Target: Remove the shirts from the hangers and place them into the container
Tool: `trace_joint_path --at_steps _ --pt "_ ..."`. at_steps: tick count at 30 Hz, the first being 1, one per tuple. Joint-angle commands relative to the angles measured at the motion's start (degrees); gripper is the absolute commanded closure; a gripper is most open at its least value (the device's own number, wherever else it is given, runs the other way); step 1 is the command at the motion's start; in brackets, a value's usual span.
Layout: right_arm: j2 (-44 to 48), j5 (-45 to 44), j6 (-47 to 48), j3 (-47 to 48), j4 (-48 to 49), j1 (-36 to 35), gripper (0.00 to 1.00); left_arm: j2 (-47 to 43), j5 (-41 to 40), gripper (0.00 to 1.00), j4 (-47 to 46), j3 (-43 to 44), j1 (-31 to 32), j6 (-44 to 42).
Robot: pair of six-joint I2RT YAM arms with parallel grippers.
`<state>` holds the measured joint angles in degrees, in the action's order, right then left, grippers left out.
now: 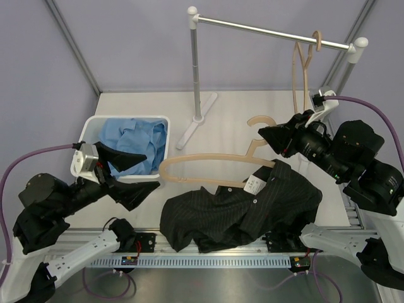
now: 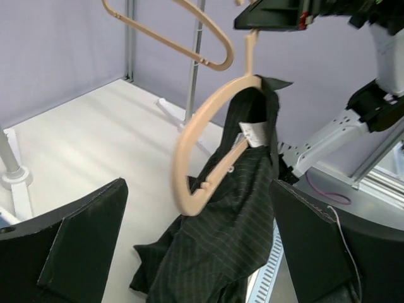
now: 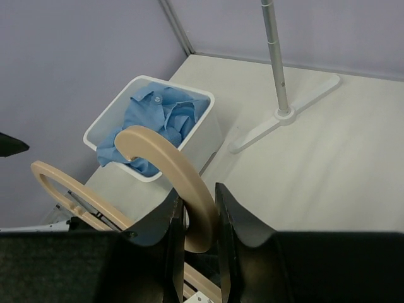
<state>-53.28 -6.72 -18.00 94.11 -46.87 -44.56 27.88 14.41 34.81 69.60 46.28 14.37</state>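
A black pinstriped shirt (image 1: 240, 211) lies crumpled near the table's front edge. Its collar still hangs on a beige hanger (image 1: 208, 165), tilted above the table. My right gripper (image 1: 273, 136) is shut on that hanger's hook (image 3: 170, 161), which sits pinched between the fingers (image 3: 197, 189). My left gripper (image 1: 136, 175) stands wide open just left of the shirt, holding nothing. In the left wrist view the black shirt (image 2: 221, 221) and the hanger (image 2: 196, 145) show between the spread fingers (image 2: 76, 246). The light blue shirt (image 1: 136, 142) lies in the white container (image 1: 126, 118). A second, bare hanger (image 1: 302, 69) hangs on the rail.
A metal clothes rack (image 1: 271, 28) stands at the back, its post and white foot (image 1: 196, 117) right of the container. Purple walls close off the table's back and sides. A slotted aluminium rail (image 1: 208, 260) runs along the near edge between the arm bases.
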Motion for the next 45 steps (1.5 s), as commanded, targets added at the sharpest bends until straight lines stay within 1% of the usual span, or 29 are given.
trace_joint_path --at_steps 1,4,9,13,14,16,17,18,19,20,21,23,24,25,26,27,28,29,30,31,32,33,35,38,40,41,42,43,45 --pt "0.01 5.66 1.65 2.66 -0.85 0.26 1.0 1.39 -2.11 0.01 1.58 -1.49 -0.14 -3.82" --pt "0.45 7.85 1.65 2.58 -1.2 0.26 1.0 2.26 -2.55 0.01 1.49 -1.66 -0.14 -4.61" --pt "0.37 9.44 1.74 2.4 -1.12 0.26 1.0 4.11 2.98 0.01 -3.06 -2.89 -0.14 -3.74" --pt "-0.34 10.59 1.83 2.4 -0.42 0.35 1.0 6.57 6.76 0.05 -5.27 -3.33 -0.14 -1.46" --pt "-0.51 10.76 1.74 2.57 -0.33 0.26 1.0 7.18 8.59 0.13 -5.62 -3.51 -0.14 -1.1" --pt "-0.69 10.94 1.83 3.01 -0.41 0.35 1.0 8.68 9.49 0.24 -5.98 -3.77 -0.23 0.21" --pt "-0.78 10.85 1.83 3.28 -0.41 0.26 1.0 9.03 10.71 0.39 -6.15 -4.38 -0.14 0.48" --pt "-0.78 10.5 2.0 3.71 -0.59 0.26 1.0 9.56 11.68 0.5 -6.59 -4.65 -0.14 0.74" --pt "-0.78 10.33 2.35 3.8 -0.76 0.26 1.0 9.82 12.73 0.63 -6.77 -4.91 -0.14 1.27" --pt "-0.95 9.72 2.62 4.07 -0.94 0.26 1.0 10.0 14.92 0.98 -7.03 -5.09 -0.14 1.53" --pt "-0.95 9.54 3.14 4.24 -0.94 0.26 1.0 10.0 15.72 1.0 -7.29 -5.27 -0.14 2.32" --pt "-1.04 9.18 3.5 4.51 -1.12 0.26 1.0 9.13 16.43 1.0 -8.0 -5.71 -0.14 3.03" --pt "-1.04 8.22 3.5 4.68 -1.55 0.26 0.82 7.56 15.39 1.0 -8.26 -5.79 -0.23 3.64" --pt "-0.87 7.61 3.5 4.68 -1.73 0.35 0.62 6.85 12.42 1.0 -8.0 -5.36 -0.23 3.73" --pt "-0.69 6.99 3.5 4.42 -1.91 0.35 0.43 6.32 10.83 1.0 -5.56 -4.49 -0.14 3.65" --pt "-0.51 5.07 3.32 4.16 -2.17 0.26 0.2 6.14 8.72 1.0 -3.36 -1.08 -0.23 3.3" --pt "0.36 4.01 3.23 3.81 -2.43 0.26 0.14 6.83 4.61 1.0 -0.73 1.47 -0.14 3.12" --pt "0.98 1.73 3.15 3.37 -2.52 0.26 0.1 7.8 2.22 1.0 6.17 4.55 -0.23 3.03" --pt "1.59 0.41 2.8 2.41 -2.87 0.26 0.08 9.2 -0.5 1.0 10.5 8.06 -0.14 3.64" --pt "2.9 -0.83 2.71 1.88 -3.05 0.35 0.07 12.78 -4.53 1.0 14.63 15.84 -0.14 3.99" --pt "3.61 -2.84 2.62 1.44 -3.14 0.35 0.07 14.64 -5.96 1.0 22.59 19.48 -0.23 4.52" --pt "4.84 -3.55 2.62 0.74 -3.66 0.35 0.06 17.88 -9.2 1.0 26.59 26.13 -0.14 5.74" --pt "6.16 -4.79 2.36 -0.06 -4.01 0.26 0.05 19.74 -11.5 1.0 34.93 30.66 -0.23 6.11" --pt "8.71 -6.02 2.01 -1.37 -4.28 0.26 0.05 20.37 -18.97 1.0 39.53 33.14 -0.14 6.11" --pt "10.64 -7.33 1.65 -1.99 -4.63 0.35 0.05 21.25 -24.58 1.0 40.51 34.28 -0.23 6.46" --pt "11.26 -7.78 1.04 -2.43 -4.81 0.26 0.05 20.99 -24.78 1.0 38.69 33.41 -0.14 5.85" --pt "11.96 -8.04 0.69 -2.87 -5.07 0.26 0.05 20.38 -24.96 1.0 35.89 31.93 -0.23 5.67" --pt "13.36 -8.04 0.42 -3.22 -5.07 0.26 0.07 20.29 -24.87 1.0 30.55 30.52 -0.23 5.41" --pt "14.6 -8.04 -0.46 -4.45 -5.68 0.35 0.09 22.29 -24.61 1.0 26.12 27.87 -0.23 4.35"
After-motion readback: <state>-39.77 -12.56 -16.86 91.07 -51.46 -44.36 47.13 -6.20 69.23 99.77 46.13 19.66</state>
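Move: The held hanger's free left end is about 6 cm to the left hand's right, some 1 cm ahead and 5 cm below its open fingers. From the right hand, which already holds the neck, that end is roughly 27 cm left, 8 cm back and 8 cm lower. The dark shirt, still caught on the hanger's right part, has its middle some 29 cm right of the left hand, 4 cm ahead and 30 cm down; the container is about 27 cm ahead of that hand, 17 cm left and 38 cm down. With its fingers open, the left hand goes about 6 cm right and 5 cm down onto the hanger's left end and shuts on it, while the right hand keeps hold of the neck, drawing back some 2 cm and then easing slightly right. The right hand then opens, lets go and backs off about 8 cm to the right and 3 cm back, as the left hand pulls the hanger some 10 cm left and a little forward, up about 7 cm and down 3 again, swinging counter-clockwise by some 30 degrees and tipping its left side up. ##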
